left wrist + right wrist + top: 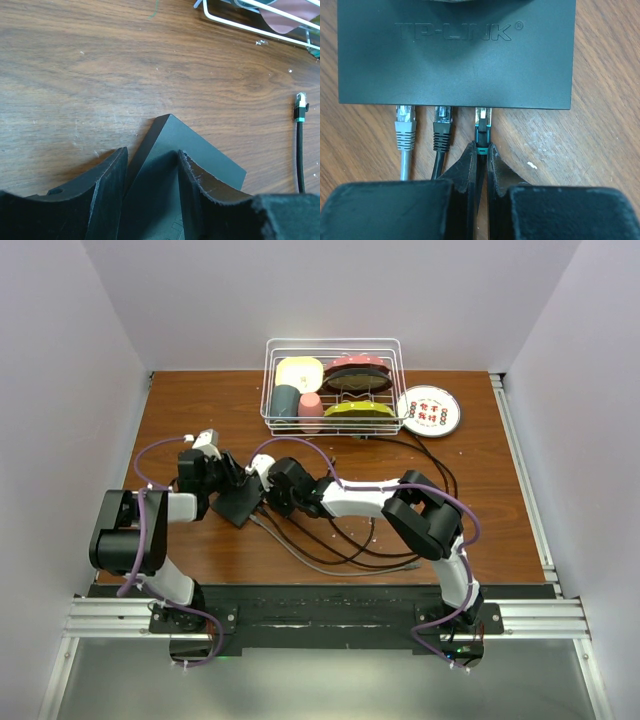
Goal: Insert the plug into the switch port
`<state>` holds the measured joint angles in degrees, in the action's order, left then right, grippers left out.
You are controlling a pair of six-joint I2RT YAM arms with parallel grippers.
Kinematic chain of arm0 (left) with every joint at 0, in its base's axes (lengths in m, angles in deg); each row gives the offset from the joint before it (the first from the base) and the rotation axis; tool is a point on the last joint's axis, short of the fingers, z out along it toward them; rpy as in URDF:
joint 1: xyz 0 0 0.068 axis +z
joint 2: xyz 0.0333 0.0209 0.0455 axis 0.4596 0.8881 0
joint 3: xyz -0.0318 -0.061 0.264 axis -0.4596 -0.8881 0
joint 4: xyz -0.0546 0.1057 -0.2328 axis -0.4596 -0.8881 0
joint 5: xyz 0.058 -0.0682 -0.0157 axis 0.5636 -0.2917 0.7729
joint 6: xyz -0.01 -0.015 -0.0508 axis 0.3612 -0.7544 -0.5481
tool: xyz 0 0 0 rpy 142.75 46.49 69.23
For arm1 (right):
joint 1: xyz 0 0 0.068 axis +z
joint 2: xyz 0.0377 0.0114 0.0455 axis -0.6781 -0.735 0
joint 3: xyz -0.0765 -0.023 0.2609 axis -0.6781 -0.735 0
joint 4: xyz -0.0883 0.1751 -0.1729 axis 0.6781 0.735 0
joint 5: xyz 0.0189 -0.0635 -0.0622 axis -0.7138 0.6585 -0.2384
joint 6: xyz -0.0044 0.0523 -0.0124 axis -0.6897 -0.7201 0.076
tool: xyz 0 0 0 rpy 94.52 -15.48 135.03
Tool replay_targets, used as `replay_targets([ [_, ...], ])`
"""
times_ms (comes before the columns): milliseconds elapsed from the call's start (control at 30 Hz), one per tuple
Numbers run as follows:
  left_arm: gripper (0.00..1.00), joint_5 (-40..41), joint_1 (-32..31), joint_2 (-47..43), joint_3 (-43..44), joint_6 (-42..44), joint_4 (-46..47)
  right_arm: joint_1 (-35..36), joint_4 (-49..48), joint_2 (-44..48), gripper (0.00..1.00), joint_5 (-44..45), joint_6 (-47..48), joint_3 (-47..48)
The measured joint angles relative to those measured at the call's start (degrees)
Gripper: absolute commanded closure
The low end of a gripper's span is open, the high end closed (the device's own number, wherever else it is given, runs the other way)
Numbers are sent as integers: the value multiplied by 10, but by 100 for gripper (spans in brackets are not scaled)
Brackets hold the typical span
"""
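The switch (455,55), a flat black box, lies on the wooden table; in the top view the switch (240,505) sits between both grippers. A grey plug (405,127) and a black plug (443,129) sit in its near edge. The plug (483,127), black with teal trim, is in the third port about as deep as those two. My right gripper (481,146) is shut on its boot and cable. My left gripper (150,151) straddles the switch's far corner (200,150) with jaws apart: one finger (107,190) beside the side wall, the other (205,190) over the top face.
A loose black cable with a teal-trimmed plug (300,107) lies right of the switch. Several cables (340,540) loop across the table's middle. A wire basket (333,385) with dishes and a round plate (429,410) stand at the back.
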<state>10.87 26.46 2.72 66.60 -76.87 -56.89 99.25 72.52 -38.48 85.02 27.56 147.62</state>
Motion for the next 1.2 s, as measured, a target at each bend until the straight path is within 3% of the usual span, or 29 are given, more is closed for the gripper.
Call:
replay_targets([
  [167,60,22,-9,-19,0,0,-20,0,-8,2,89,4,-7,-10],
  [333,53,40,-18,-45,-1,-4,-51,0,-39,12,71,7,-19,-40],
  [633,43,57,-37,-76,-2,-27,-140,8,-64,44,50,10,-31,-73],
  [833,37,93,-36,-105,-2,-32,-188,8,-53,106,29,23,-34,-86],
  [1000,20,117,-33,-148,-2,-33,-218,8,-45,159,2,48,-44,-108],
  [1200,4,125,-33,-257,-34,-29,-215,7,-12,185,1,105,-59,-109],
])
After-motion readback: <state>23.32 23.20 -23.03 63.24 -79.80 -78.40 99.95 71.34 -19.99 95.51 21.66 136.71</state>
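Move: The right hand still grips the teal-banded plug, whose port is about 1 cm ahead and 2 cm left at its height; the switch's middle is 2 ahead and 7 left. The black-booted plug sits some 2 cm back and 2 left, the grey plug 4 back and 3 left. The left hand braces the switch, whose middle lies roughly 5 cm back, 2 right and slightly below; from this hand the port is about 6 back, 7 right. Both open: the right leaves the plug, rising about 9 cm and rightward; the left backs, then lifts off. ##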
